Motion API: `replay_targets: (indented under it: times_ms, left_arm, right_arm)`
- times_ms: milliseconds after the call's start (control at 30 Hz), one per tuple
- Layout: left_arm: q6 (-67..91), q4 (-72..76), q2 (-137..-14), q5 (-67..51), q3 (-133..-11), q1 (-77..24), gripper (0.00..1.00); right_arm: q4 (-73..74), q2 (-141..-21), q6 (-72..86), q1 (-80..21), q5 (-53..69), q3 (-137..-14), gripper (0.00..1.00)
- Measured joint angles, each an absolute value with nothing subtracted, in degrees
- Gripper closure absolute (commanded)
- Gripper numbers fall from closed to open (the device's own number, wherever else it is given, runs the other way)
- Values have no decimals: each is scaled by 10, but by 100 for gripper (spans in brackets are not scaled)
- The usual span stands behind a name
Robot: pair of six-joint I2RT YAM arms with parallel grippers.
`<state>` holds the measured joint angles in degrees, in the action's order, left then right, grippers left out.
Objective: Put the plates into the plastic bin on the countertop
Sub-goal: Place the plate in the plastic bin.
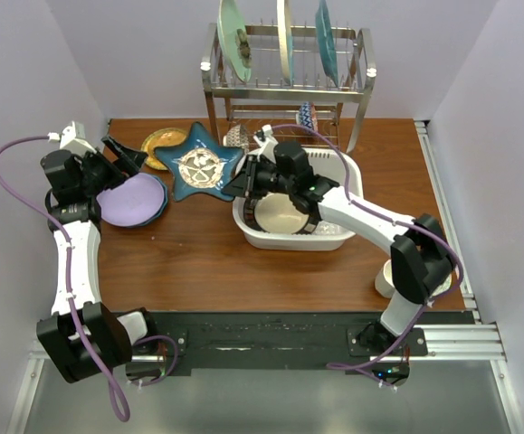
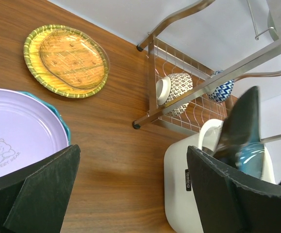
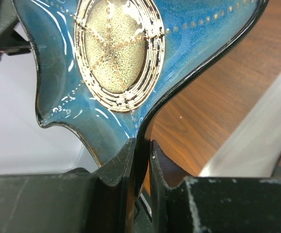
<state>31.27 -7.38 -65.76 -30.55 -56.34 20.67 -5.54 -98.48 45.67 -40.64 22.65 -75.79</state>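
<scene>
The blue star-shaped plate (image 1: pixel 198 165) hangs tilted just left of the white plastic bin (image 1: pixel 343 181). My right gripper (image 1: pixel 242 181) is shut on its right edge. In the right wrist view the fingers (image 3: pixel 121 162) pinch the star plate's (image 3: pixel 111 53) dark rim. A pale plate (image 1: pixel 282 213) lies inside the bin. The lavender plate (image 1: pixel 133 199) rests on a blue one at the left of the countertop (image 1: pixel 198 262). The amber plate (image 1: pixel 159 143) lies behind it. My left gripper (image 1: pixel 128 155) hovers open above the lavender plate (image 2: pixel 14 133), holding nothing.
A steel wire rack (image 1: pixel 284 86) at the back holds three big upright plates on top and patterned bowls (image 2: pixel 179 87) on its lower shelf. A small white dish (image 1: pixel 388 276) sits by the right arm near the front edge. Walls close in both sides.
</scene>
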Motion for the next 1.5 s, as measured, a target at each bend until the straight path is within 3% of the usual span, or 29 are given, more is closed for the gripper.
replay_targets:
  times_ms: [900,1500]
  left_arm:
    - [303,-78,-660,-304,-545,207,3]
    - [301,-78,-683,-312,-535,207,3]
  right_arm:
    - [113,-822,349,-290,174,-674,100]
    - [165,-796,314,-223,175,-575,100]
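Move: The star-shaped blue plate is already pinched in the right hand; the bin's middle lies about 17 cm to that hand's right, 2 cm back and some 16 cm below. In the bin, the black-rimmed plate sits roughly 12 cm right, 6 cm back and 20 cm down. The lilac plate is about 30 cm left, 2 cm back and 22 cm below. From the left hand, the bin is some 41 cm right, 10 cm back and 18 cm below. Keeping its grip on the blue plate's edge, the right hand sweeps about 19 cm to the right from beside the bin, bowing a little forward on the way and coming back, then sinks some 8 cm in the later part to bring the plate over the black-rimmed plate. Meanwhile it tips its fingers and the plate's far side down by some 20 degrees and turns about 15 degrees clockwise, while the empty, open left hand sinks about 4 cm near the lilac plate. ##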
